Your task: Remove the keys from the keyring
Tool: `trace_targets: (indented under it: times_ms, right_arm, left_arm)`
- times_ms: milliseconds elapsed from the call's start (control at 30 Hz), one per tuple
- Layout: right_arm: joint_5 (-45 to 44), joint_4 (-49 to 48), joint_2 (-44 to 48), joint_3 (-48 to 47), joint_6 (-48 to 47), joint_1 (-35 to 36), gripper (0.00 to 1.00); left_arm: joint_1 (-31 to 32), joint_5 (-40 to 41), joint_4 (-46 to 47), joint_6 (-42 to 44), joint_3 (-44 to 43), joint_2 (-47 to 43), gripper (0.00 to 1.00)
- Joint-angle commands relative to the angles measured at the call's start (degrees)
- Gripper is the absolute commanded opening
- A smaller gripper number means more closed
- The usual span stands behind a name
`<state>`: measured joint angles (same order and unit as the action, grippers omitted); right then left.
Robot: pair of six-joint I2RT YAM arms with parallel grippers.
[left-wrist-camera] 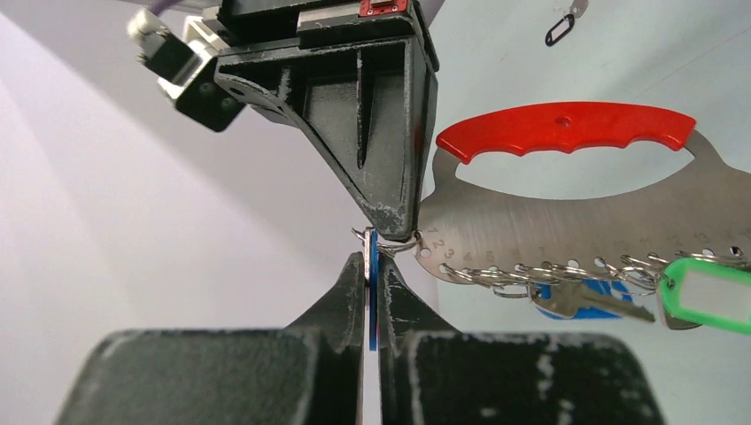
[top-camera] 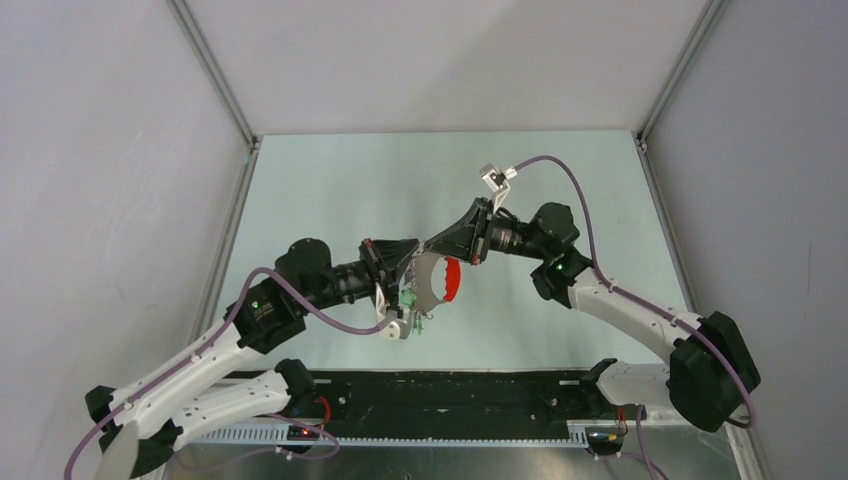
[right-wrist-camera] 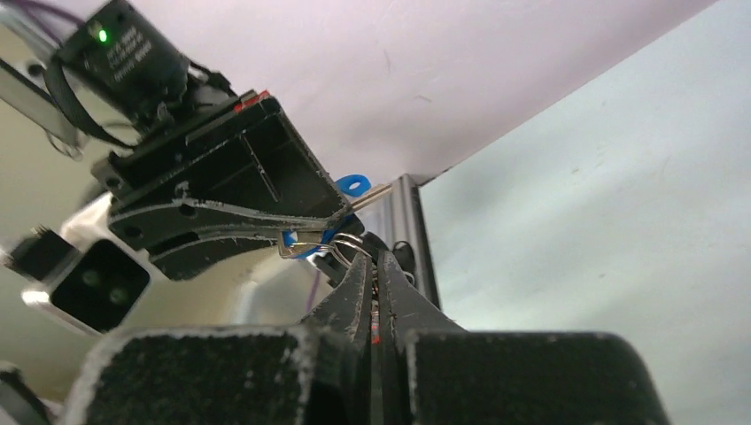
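Observation:
The keyring is a steel plate (left-wrist-camera: 584,221) with a curved red plastic loop (left-wrist-camera: 567,128), held above the table between both grippers and seen as (top-camera: 450,280) from above. Small rings along its lower edge carry keys: a silver key (left-wrist-camera: 580,301) with a blue tag behind it, and a green tag (left-wrist-camera: 713,297). My left gripper (left-wrist-camera: 372,257) is shut on a thin blue tag (left-wrist-camera: 373,305) that hangs from a wire ring at the plate's corner. My right gripper (right-wrist-camera: 373,258) is shut on that corner of the keyring, tip to tip with the left gripper (top-camera: 415,258).
A small black oval tag (left-wrist-camera: 560,31) lies on the pale green table (top-camera: 330,190) further back. White walls and aluminium posts (top-camera: 215,70) close in the table on the left, right and far sides.

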<state>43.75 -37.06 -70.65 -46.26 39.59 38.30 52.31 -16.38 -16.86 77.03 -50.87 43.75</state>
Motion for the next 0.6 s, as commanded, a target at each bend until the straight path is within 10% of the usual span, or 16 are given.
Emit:
trace_targets:
  times_ms: [0,100,267,567]
  right_arm:
    - [-7.6,-14.1,-2.2,3.7,18.9,-1.9,0.0]
    - [-7.4,-19.4,-3.8,4.5,23.1,-1.2,0.0]
    - [-6.8,-14.0,-1.0,5.4,9.2,-1.3,0.34]
    - [-8.7,1.3,9.2,5.5,-24.5,-0.1,0.37]
  left_arm:
    - [0.4,-1.0,3.9,1.0,0.6,-1.1,0.0]
    - [0.4,-0.2,4.0,0.9,0.9,-0.8,0.0]
    - [0.4,-0.3,3.9,0.4,0.4,-1.2,0.0]
    - [0.3,-2.1,4.0,0.1,0.4,-2.2,0.0]
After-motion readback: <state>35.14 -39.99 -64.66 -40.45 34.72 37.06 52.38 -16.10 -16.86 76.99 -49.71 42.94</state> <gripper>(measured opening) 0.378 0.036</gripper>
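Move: My right fingers are shut on the wire ring at the top corner of the red-handled plate. The blue key gripped in my left fingers lies about 2 cm to their left. From my right hand, the plate's middle hangs some 5 cm back and 7 cm below, about 1 cm to the right; its red handle is roughly 7 cm back, 4 cm right and 8 cm down. From my left hand, that ring is about 2 cm to the right. I roll my right hand some 15 degrees further, forward side down, dipping slightly as I ease forward, then open the fingers partway and let go of the ring. Rolling back about 20 degrees, I draw that hand 2 to 3 cm right, away from the blue key, rising at the end. My left hand keeps its pinch on the key, sagging about 1 cm and partly recovering. ##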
